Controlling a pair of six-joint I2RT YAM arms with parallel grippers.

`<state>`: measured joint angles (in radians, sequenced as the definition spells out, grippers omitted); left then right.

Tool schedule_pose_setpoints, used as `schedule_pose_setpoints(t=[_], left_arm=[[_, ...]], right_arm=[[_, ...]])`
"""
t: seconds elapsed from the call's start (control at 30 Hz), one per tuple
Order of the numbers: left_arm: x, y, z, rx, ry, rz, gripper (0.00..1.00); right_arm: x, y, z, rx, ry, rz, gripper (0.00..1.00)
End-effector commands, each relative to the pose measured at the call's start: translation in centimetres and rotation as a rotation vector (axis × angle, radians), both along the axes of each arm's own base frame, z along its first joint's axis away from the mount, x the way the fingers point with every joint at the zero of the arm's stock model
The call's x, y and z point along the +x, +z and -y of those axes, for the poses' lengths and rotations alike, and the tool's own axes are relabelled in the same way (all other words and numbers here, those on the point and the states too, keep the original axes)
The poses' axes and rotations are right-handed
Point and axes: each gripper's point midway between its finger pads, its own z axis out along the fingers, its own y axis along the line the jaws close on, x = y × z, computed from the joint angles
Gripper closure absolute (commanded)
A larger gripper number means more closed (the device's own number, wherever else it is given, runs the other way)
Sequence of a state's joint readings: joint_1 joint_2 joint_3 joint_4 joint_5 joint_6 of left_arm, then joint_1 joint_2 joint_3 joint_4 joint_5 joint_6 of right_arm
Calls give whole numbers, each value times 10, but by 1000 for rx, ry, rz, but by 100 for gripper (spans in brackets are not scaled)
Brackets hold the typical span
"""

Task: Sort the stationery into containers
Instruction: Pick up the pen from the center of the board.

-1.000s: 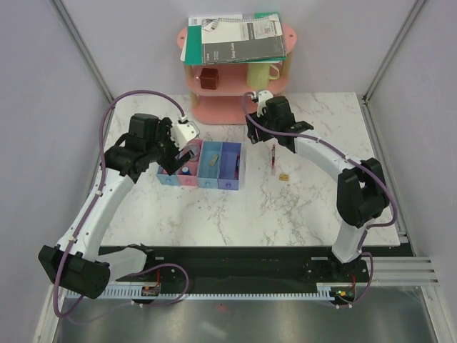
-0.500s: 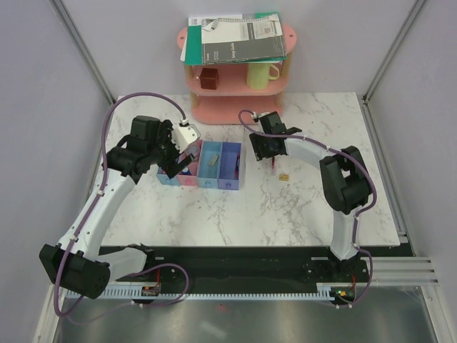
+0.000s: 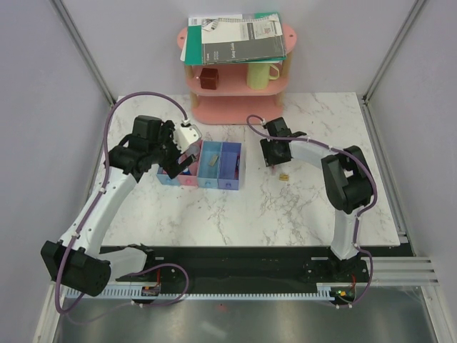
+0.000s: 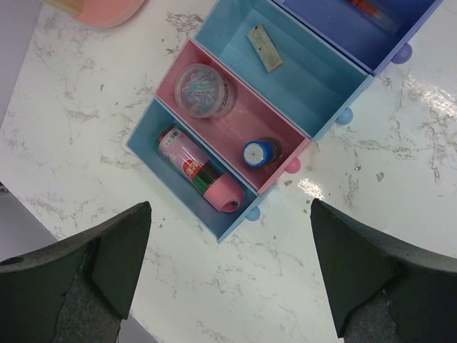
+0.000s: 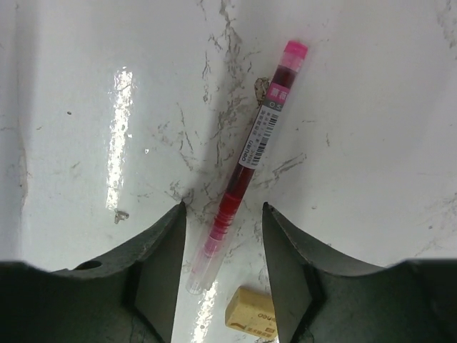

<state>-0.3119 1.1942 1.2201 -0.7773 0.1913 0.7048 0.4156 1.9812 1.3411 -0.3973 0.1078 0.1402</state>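
Four joined containers sit left of centre. In the left wrist view the blue tray holds a pink cylinder. The pink tray has a round clear tub and a blue-capped tube. A beige block lies in the light blue tray. My left gripper hangs open and empty above the trays' near end. My right gripper is low over the table, open, straddling the clear end of a red pen. A tan block lies beside that end.
A pink shelf rack stands at the back with notebooks on top, a brown cube and a yellow mug inside. The violet-blue tray shows a bit of red pen.
My right gripper has come down onto the red pen, its jaws narrowing around it. My left gripper has opened wider.
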Motion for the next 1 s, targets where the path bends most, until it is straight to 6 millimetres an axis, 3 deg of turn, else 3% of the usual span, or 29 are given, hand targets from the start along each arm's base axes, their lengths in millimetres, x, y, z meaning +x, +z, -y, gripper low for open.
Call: schedule_pose_setpoints(t=[0.0,0.13,0.23,0.27,0.4,0.5,0.67,0.77,0.97], left_arm=[[3,8,9,-9,-51,19,0],[4,7,8,1,-57,20,0],[6,7,10,3,-64,18,0],[6,6,10,2,-65,17,0],[6,4,11,-3,-66,6,0],[5,2,10,-4,-60,2,0],[4,4,11,-10,-57,4,0],[3,3,11,-17,-50,0,0],[-2,6,7,-14,-40,15,0]], right_arm=[[-1,-7,0,60,-26,-59,49],[-5,-24,2,98,-33,-145,61],[-4,-31,6,127,-54,-186,86],[-4,-35,8,131,-59,-198,99],[-3,-27,8,166,-57,-200,100],[0,-1,-4,234,-25,-165,100],[9,63,-37,423,38,-97,100],[15,91,-58,557,62,-69,100],[23,120,-91,788,60,-47,100]])
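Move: The right hand is right down over the near half of the pen, its open fingers on either side: the pen's middle lies about 3 cm ahead and 1 cm below, practically in line with the hand. The small eraser sits some 4 cm back and 4 cm to the right, while the purple bin's middle is roughly 14 cm to the left, about level fore and aft. From the left hand the pen is about 12 cm ahead, 29 cm to the right and 21 cm lower. The right hand slides about 2 cm forward along the pen, low over the table, as its fingers shut from half open and pinch the near half of the barrel beside the pink rings. Holding shut, it draws back nearly as far, then carries the pen about 6 cm left and 6 cm up, away from the eraser and towards the purple bin, while the wrist rolls some 30 degrees, left side rising so the fingertips swing left. ##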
